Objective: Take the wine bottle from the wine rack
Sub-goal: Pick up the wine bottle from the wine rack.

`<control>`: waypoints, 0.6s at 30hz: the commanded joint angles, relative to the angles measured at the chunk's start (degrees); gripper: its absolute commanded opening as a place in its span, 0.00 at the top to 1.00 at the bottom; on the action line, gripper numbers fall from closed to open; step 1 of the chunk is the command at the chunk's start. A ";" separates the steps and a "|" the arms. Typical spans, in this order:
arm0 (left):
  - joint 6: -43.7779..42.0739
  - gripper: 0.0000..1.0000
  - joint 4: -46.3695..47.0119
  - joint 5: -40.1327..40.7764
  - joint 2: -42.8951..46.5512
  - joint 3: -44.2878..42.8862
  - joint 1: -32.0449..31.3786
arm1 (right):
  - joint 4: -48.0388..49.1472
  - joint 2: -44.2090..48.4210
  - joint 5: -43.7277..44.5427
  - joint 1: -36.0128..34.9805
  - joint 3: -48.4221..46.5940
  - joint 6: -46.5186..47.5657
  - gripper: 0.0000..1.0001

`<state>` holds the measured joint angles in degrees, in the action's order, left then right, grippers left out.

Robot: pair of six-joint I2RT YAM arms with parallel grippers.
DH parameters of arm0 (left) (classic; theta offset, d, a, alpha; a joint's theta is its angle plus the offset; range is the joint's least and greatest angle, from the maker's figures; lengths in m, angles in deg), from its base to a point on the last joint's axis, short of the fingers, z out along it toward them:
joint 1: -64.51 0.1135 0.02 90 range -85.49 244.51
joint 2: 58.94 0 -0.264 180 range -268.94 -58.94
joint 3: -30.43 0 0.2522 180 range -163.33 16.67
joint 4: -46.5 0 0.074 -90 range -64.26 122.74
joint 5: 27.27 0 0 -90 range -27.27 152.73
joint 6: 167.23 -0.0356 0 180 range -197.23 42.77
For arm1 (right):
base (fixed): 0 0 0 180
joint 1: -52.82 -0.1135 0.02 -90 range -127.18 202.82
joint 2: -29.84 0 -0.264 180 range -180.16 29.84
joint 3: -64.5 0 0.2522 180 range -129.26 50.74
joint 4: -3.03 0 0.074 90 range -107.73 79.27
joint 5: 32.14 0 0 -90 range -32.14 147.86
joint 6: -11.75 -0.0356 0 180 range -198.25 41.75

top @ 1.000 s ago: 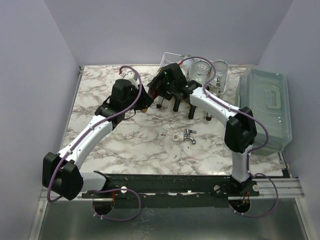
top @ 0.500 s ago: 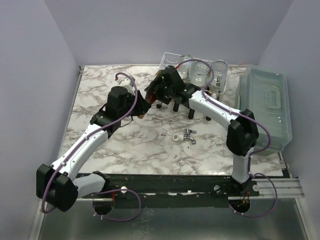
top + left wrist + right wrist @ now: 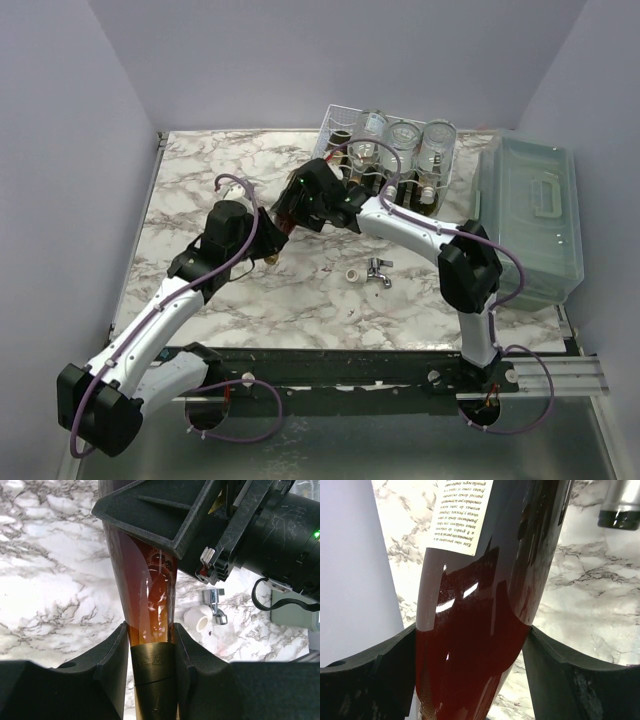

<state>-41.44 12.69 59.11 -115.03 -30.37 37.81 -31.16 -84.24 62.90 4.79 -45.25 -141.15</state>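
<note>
The dark wine bottle (image 3: 480, 605), with a white label (image 3: 462, 515), hangs over the marble table, in front and to the left of the white wire wine rack (image 3: 331, 116) and apart from it. My right gripper (image 3: 470, 670) is shut on the bottle's wide body. My left gripper (image 3: 150, 650) is shut on its neck, just above the gold foil. In the top view the right gripper (image 3: 303, 196) and the left gripper (image 3: 272, 240) sit close together and hide most of the bottle (image 3: 282, 228).
Clear bottles (image 3: 405, 145) lie in the rack. A translucent grey-green lidded bin (image 3: 530, 215) stands along the right edge. A small metal tap (image 3: 380, 272) and a white fitting (image 3: 354, 273) lie on the marble near the middle.
Both arms have carried the bottle left and toward the near edge, away from the rack. Both grips have stayed the same.
</note>
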 commanded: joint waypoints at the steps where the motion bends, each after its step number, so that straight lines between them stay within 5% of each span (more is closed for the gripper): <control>1: 0.75 1.00 11.23 -2.83 5.08 0.32 -0.66 | 8.21 -0.61 -3.36 -2.63 -1.78 4.34 0.73; 15: 3.31 1.00 6.07 0.81 12.09 6.88 -0.72 | 9.09 -5.71 -7.35 -5.66 -2.21 3.17 0.74; 18: 4.00 0.90 4.80 0.98 13.10 7.54 -0.72 | 9.27 -6.31 -8.19 -5.76 -2.02 2.56 0.74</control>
<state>-37.11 7.18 62.72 -106.14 -21.11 37.81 -29.78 -90.34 58.55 0.48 -45.25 -141.54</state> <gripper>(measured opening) 0.374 0.737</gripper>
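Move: The wine bottle is already off the rack: the left hand grips its neck, and its middle is some 7 cm ahead and 3 cm right of that hand, about at the right hand's pads. They carry it towards bare marble roughly 8 cm back, 6 cm left and 18 cm below the left hand. From the left hand, the wine rack's middle is about 22 cm ahead and 23 cm right, the tap 2 cm ahead and 22 cm right. Together the two hands lower the wine bottle about 5 cm while drawing it some 4 cm back and 3 to 4 cm left, away from the rack and down towards the open marble. The left fingers keep their pinch on the foil-covered neck and the right ones their grip round the body near the shoulder, as both wrists tip down and turn counter-clockwise by 5 degrees or a little more. ##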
